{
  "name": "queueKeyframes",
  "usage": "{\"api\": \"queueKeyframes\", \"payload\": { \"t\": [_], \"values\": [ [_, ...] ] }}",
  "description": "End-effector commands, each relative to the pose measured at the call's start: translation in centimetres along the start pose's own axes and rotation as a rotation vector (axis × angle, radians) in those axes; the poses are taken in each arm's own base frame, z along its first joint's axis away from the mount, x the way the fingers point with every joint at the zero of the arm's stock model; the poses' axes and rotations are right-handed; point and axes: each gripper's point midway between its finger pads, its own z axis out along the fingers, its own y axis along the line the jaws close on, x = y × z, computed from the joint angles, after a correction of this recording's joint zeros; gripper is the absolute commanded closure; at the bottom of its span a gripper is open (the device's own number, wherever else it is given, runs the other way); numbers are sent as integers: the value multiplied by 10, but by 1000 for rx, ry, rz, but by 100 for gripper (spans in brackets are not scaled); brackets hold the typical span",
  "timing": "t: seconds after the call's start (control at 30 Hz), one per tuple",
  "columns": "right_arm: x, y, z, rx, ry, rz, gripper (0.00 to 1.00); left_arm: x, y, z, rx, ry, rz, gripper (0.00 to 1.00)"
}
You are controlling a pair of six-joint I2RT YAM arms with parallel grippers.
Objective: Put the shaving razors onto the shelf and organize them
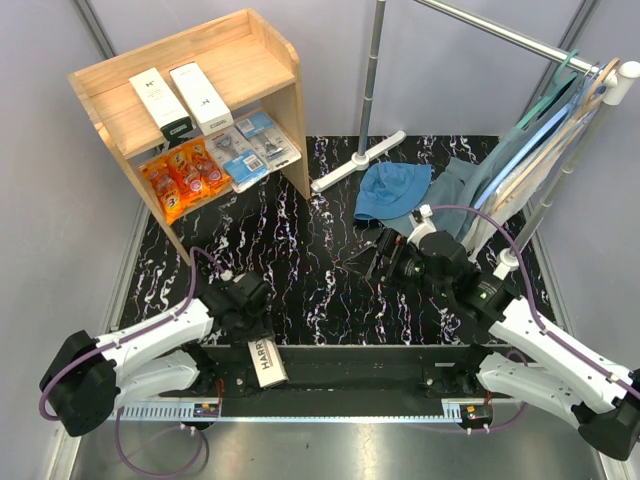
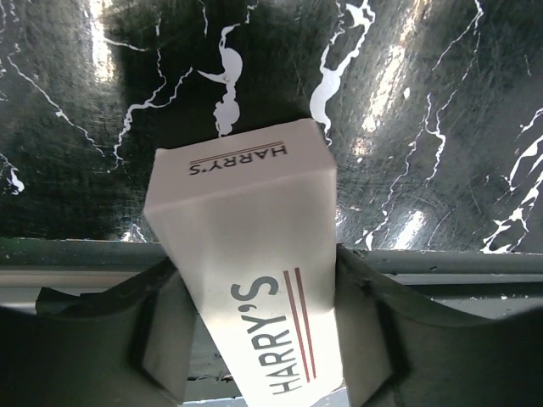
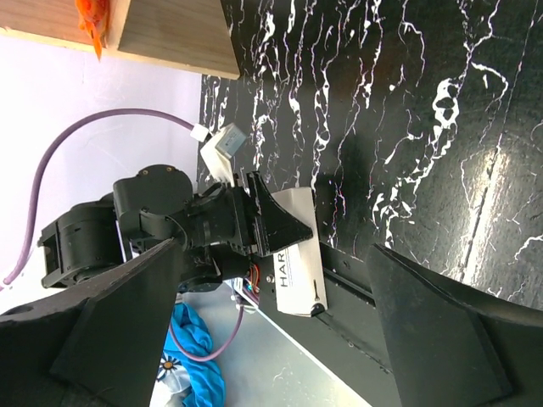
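A long white Harry's box (image 1: 266, 362) lies askew across the table's near edge rail. My left gripper (image 1: 255, 332) is shut on it, a finger pressing each long side of the box (image 2: 254, 254). The right wrist view also shows this box (image 3: 299, 263) under the left arm. The light-wood shelf (image 1: 288, 105) stands at the back left. Two Harry's boxes (image 1: 160, 98) lie on its top level. Orange packs (image 1: 180, 175) and blue blister packs (image 1: 250, 145) lie on its lower level. Over the mat at the right, my right gripper (image 1: 380, 255) stands open and empty.
A metal clothes rack (image 1: 374, 80) rises at the back, its foot (image 1: 358, 160) on the black marbled mat (image 1: 300, 260). A blue hat (image 1: 392, 190) lies by it, and blue cloths (image 1: 540, 150) hang at the right. The shelf's corner (image 3: 170, 34) shows in the right wrist view.
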Motion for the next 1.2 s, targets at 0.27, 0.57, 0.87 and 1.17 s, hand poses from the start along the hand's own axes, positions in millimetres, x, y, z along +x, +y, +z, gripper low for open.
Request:
{"api": "queueKeyframes", "payload": {
  "t": [0.27, 0.57, 0.87, 1.17],
  "values": [
    [8, 2, 2, -60, 13, 54, 0, -26, -38, -4, 151, -110, 1, 47],
    [13, 10, 10, -85, 52, 59, 0, -60, -83, -58, 281, -213, 4, 47],
    [28, 22, 20, -101, 118, 22, 0, -106, -137, -107, 418, -309, -15, 47],
    [57, 49, 39, -126, 164, -23, 0, -149, -170, -140, 601, -306, -101, 46]
  ]
}}
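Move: Between the left fingers, already gripped near its far end, the white Harry's box has its middle about 4 cm back and 2 cm right of that hand, roughly 1 cm below it. It is to be taken towards the open right gripper, some 9 cm ahead, 25 cm right and 22 cm up. The shelf's near left foot stands around 19 cm ahead and 19 cm left, 3 cm lower. From the right hand, the box is about 13 cm back, 23 cm left and 23 cm down. Lifting the Harry's box from the table's near edge, the left arm rises about 14 cm while carrying it forward nearly as far and rightward some 8 cm, its fingers swinging forward and right and keeping their grip. The right gripper, wide open, first dips slightly, then slides about 6 cm left and a little back and down towards the box's free end, turning slightly counter-clockwise. ##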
